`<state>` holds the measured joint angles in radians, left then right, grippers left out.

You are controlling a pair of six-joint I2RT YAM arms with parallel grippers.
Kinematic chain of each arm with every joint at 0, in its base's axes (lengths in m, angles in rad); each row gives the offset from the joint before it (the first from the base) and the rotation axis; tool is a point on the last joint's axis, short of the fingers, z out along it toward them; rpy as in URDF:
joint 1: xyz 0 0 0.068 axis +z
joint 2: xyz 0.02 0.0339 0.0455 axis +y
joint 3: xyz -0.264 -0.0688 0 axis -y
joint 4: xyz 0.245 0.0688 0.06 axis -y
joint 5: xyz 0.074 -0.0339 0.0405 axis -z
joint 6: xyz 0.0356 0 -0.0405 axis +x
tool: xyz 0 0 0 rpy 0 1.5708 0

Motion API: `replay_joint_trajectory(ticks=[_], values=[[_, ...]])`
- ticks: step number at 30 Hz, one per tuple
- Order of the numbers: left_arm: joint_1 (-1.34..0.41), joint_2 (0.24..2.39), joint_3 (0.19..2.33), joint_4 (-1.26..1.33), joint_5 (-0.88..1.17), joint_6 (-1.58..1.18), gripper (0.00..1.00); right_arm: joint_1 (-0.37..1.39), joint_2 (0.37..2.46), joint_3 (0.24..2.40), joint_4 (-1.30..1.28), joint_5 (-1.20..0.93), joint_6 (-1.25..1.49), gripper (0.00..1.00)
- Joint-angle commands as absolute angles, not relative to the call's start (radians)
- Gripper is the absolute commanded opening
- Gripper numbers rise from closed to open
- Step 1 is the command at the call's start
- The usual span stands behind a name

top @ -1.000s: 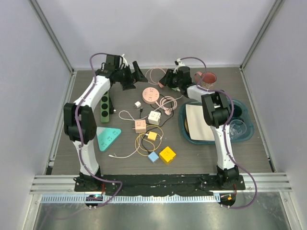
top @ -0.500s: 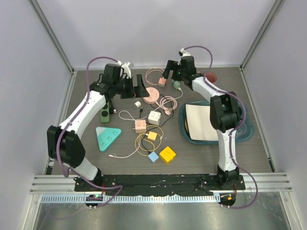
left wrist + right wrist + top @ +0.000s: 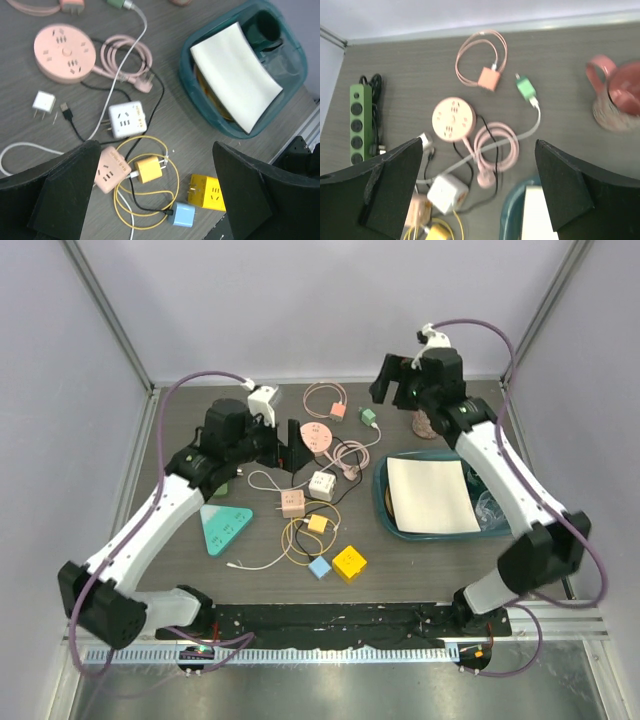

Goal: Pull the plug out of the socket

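Several sockets and adapters lie among cables mid-table. A peach cube socket (image 3: pixel 112 170) has a white connector at its side, next to a yellow adapter (image 3: pixel 149 169) ringed by a yellow cable. A white cube socket (image 3: pixel 126 119) lies above it, and a round pink socket (image 3: pixel 64 52) with a coiled pink cord lies further back. My left gripper (image 3: pixel 155 200) is open and empty, high above these. My right gripper (image 3: pixel 475 195) is open and empty, high over the back of the table (image 3: pixel 395 385), looking down on the round pink socket (image 3: pixel 453 116).
A teal tray (image 3: pixel 385 502) holding a white sheet sits right. A pink cup (image 3: pixel 620 95) stands at the back right. A green power strip (image 3: pixel 361 122) lies left and a teal triangular socket (image 3: pixel 224 526) nearer. A yellow cube (image 3: pixel 207 191) and a blue adapter (image 3: pixel 183 215) lie near the front.
My left gripper has moved from the back left toward the table's middle. My right arm has swung up and to the right, away from the round pink socket. Both stay open.
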<state>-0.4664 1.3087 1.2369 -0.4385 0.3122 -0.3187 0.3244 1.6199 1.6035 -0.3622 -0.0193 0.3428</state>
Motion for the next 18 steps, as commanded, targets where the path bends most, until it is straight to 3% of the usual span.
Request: replay_joint_trajectory(ticks=[1, 4, 10, 18], values=[[-0.511, 1.126, 1.166, -0.315, 0.227, -0.233, 1.0, 0.383, 1.34, 1.377, -0.514, 0.181, 0.385, 1.0], [-0.511, 1.037, 1.117, -0.31, 0.172, -0.221, 1.0, 0.399, 1.135, 1.219, -0.512, 0.258, 0.44, 1.0], [-0.512, 0.911, 1.019, -0.328, 0.198, -0.249, 1.0, 0.403, 0.873, 1.016, -0.512, 0.156, 0.459, 1.0], [-0.531, 0.854, 0.988, -0.327, 0.149, -0.215, 1.0, 0.403, 0.776, 0.95, -0.483, 0.123, 0.459, 1.0]])
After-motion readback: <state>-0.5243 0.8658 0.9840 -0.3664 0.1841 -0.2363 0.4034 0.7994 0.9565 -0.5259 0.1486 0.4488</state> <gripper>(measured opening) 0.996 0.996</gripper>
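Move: The freed pink plug lies on the table, about 14 cm ahead of the right hand, 9 cm to its left and 25 cm below. At the same level, the green plug is some 6 cm right of the pink plug, and the round pink socket is 6 cm nearer and 5 cm left of it. The tray's middle is about 9 cm behind the right hand and 14 cm to its right. From the left hand, the pink plug is roughly 28 cm ahead, 8 cm right and 20 cm below. Open and empty, both hands withdraw from the plugs: right about 20 cm back, drifting right; left 7 cm back, leftward, rising. ##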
